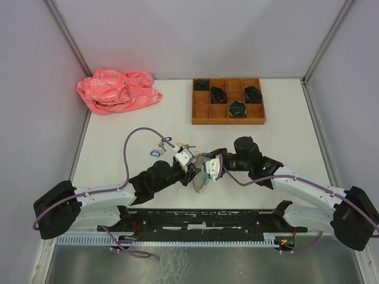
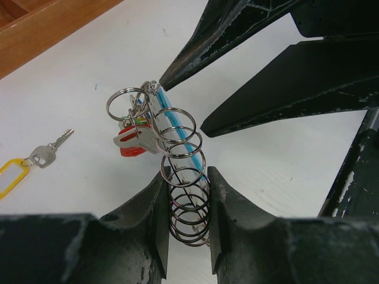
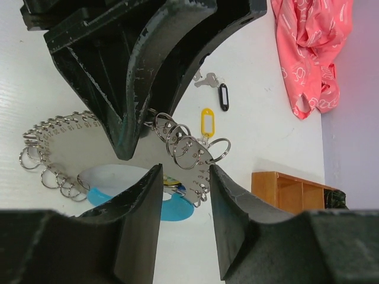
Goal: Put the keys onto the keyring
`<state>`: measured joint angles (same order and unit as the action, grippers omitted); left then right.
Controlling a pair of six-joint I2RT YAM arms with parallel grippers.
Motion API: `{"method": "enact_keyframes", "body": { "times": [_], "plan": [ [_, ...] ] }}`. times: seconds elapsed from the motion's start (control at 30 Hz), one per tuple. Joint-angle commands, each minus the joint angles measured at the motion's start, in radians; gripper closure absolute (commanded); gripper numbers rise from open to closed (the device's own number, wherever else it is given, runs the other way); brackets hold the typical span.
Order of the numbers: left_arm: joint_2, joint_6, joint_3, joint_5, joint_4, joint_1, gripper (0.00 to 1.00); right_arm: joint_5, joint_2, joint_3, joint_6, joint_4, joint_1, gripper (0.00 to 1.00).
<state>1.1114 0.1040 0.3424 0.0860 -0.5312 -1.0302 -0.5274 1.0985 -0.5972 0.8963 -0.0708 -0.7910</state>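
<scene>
The keyring [image 1: 201,179] is a silvery numbered plate [image 3: 77,145] hung with many split rings, a light-blue part and a red tag [image 2: 131,144]. It is held up off the table between both arms. My left gripper [image 2: 186,201] is shut on its row of rings. My right gripper [image 3: 185,195] stands open with the plate just beyond its fingertips [image 2: 237,112]. Loose keys lie on the table beyond: one with a yellow tag [image 3: 206,118], one with a black tag [image 3: 223,96], one with a blue tag [image 1: 156,152].
A wooden compartment tray [image 1: 228,115] holding black coiled bundles stands at the back right. A crumpled pink bag [image 1: 115,90] lies at the back left. The two arms meet at mid-table.
</scene>
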Motion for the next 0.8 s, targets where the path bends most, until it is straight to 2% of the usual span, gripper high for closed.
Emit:
{"method": "enact_keyframes", "body": {
  "times": [0.0,0.4,0.6,0.77],
  "plan": [
    [-0.019,-0.034,0.046,-0.019,-0.055,-0.007,0.97,-0.024,0.019,-0.013,0.033,-0.068,-0.007,0.56],
    [-0.029,-0.034,0.049,-0.025,-0.048,-0.007,0.97,-0.017,0.034,-0.014,0.036,-0.084,-0.013,0.6],
    [-0.024,-0.034,0.047,-0.025,-0.046,-0.007,0.97,-0.008,0.016,-0.028,0.027,-0.052,-0.013,0.72],
    [-0.024,-0.041,0.046,-0.025,-0.036,-0.007,0.97,0.01,0.004,-0.035,0.033,-0.025,-0.013,0.77]
  ]
}}
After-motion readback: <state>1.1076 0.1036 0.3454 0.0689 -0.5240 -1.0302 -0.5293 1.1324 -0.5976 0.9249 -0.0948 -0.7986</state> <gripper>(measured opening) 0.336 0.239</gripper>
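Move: The loose ring of the keyring that my right fingers are closing on sits barely 1 cm to the left of that hand's point, level in height and reach. A red-tagged key hangs some 3 cm below that ring. On the table, about 12 cm below my right hand, the yellow-tagged key lies roughly 5 cm ahead and 8 cm left. From my left hand, which holds the keyring, the ring is about 2 cm ahead, 3 cm right and 1 cm up. I ease my right hand barely half a centimetre left and down onto the loose ring, then hold it nearly still, fingers still pointing left, while they shut to about half their earlier gap around the ring's near edge. One fingertip comes up against the wire. My left hand keeps its pinch on the keyring and holds it steady. ##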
